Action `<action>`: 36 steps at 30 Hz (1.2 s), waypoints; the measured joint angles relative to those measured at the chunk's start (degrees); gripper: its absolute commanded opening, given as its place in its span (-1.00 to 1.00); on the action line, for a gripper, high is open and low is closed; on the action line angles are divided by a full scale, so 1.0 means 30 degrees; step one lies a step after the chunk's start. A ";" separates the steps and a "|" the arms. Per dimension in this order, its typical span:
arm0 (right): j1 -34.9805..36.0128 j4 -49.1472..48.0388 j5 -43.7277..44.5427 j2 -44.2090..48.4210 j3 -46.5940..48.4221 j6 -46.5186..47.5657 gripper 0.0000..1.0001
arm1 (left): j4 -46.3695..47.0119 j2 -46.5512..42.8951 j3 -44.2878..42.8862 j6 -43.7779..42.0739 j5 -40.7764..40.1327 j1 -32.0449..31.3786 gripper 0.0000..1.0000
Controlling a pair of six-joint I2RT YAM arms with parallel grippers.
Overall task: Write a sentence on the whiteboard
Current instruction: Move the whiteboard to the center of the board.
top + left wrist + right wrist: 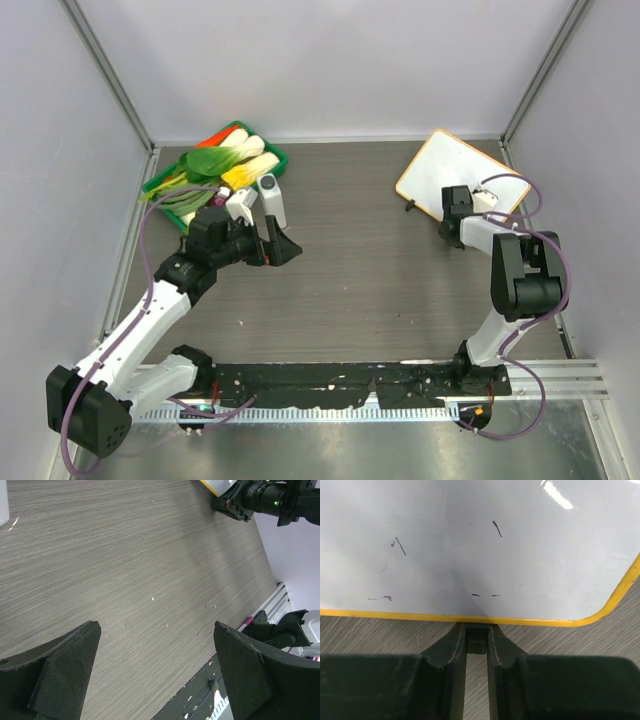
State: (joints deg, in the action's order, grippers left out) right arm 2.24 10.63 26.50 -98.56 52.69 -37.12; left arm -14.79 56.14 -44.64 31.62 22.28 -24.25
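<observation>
The whiteboard [455, 170] lies flat at the back right, white with a yellow-orange frame. In the right wrist view the whiteboard [480, 545] bears only a few short dark marks; no sentence is written on it yet. My right gripper [476, 630] is at the board's near edge, shut on a small black clip foot [476, 641] that sticks out from the frame. From above, the right gripper [452, 215] covers that edge. My left gripper [280, 245] hovers left of centre. In its own view the left gripper [156, 625] is wide open over bare table.
A green tray [277, 160] of vegetables stands at the back left, with a white bottle [272, 200] just in front of it. Another black clip foot [410, 207] shows at the board's left corner. A pink-tipped pen [246, 622] lies by the near rail.
</observation>
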 measured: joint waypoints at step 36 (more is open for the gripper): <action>0.9588 0.0415 -0.3045 0.1967 -0.1625 0.2470 -0.98 | -0.0007 -0.0933 0.0401 0.0831 -0.0452 0.0000 0.99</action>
State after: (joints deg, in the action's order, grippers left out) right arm 31.00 11.88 17.37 -92.66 47.81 -29.71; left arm -14.81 53.34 -43.44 34.11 20.93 -24.25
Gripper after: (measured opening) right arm 0.223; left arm 0.994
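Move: The right hand already holds the whiteboard at its near edge; the clear middle of the table, where the board is going, lies roughly 33 cm to the left and about level, hardly 1 cm farther out. The whiteboard's centre is some 14 cm ahead and 1 cm right, its free black clip about 11 cm ahead and 13 cm left, the white bottle 50 cm left and 4 cm ahead. From the idle left hand the table middle lies about 9 cm ahead, 14 cm right and 19 cm below. Keeping its pinch on the whiteboard's near edge, the right hand sweeps the board left, away from the right wall and towards the middle of the table, about 20 cm at an almost constant low height, bending its path back towards the base after the first third until it is some 6 cm nearer. All the while the wrist turns counter-clockwise by about 40 degrees, swinging the board with it, and the fingers neither open nor tighten. ##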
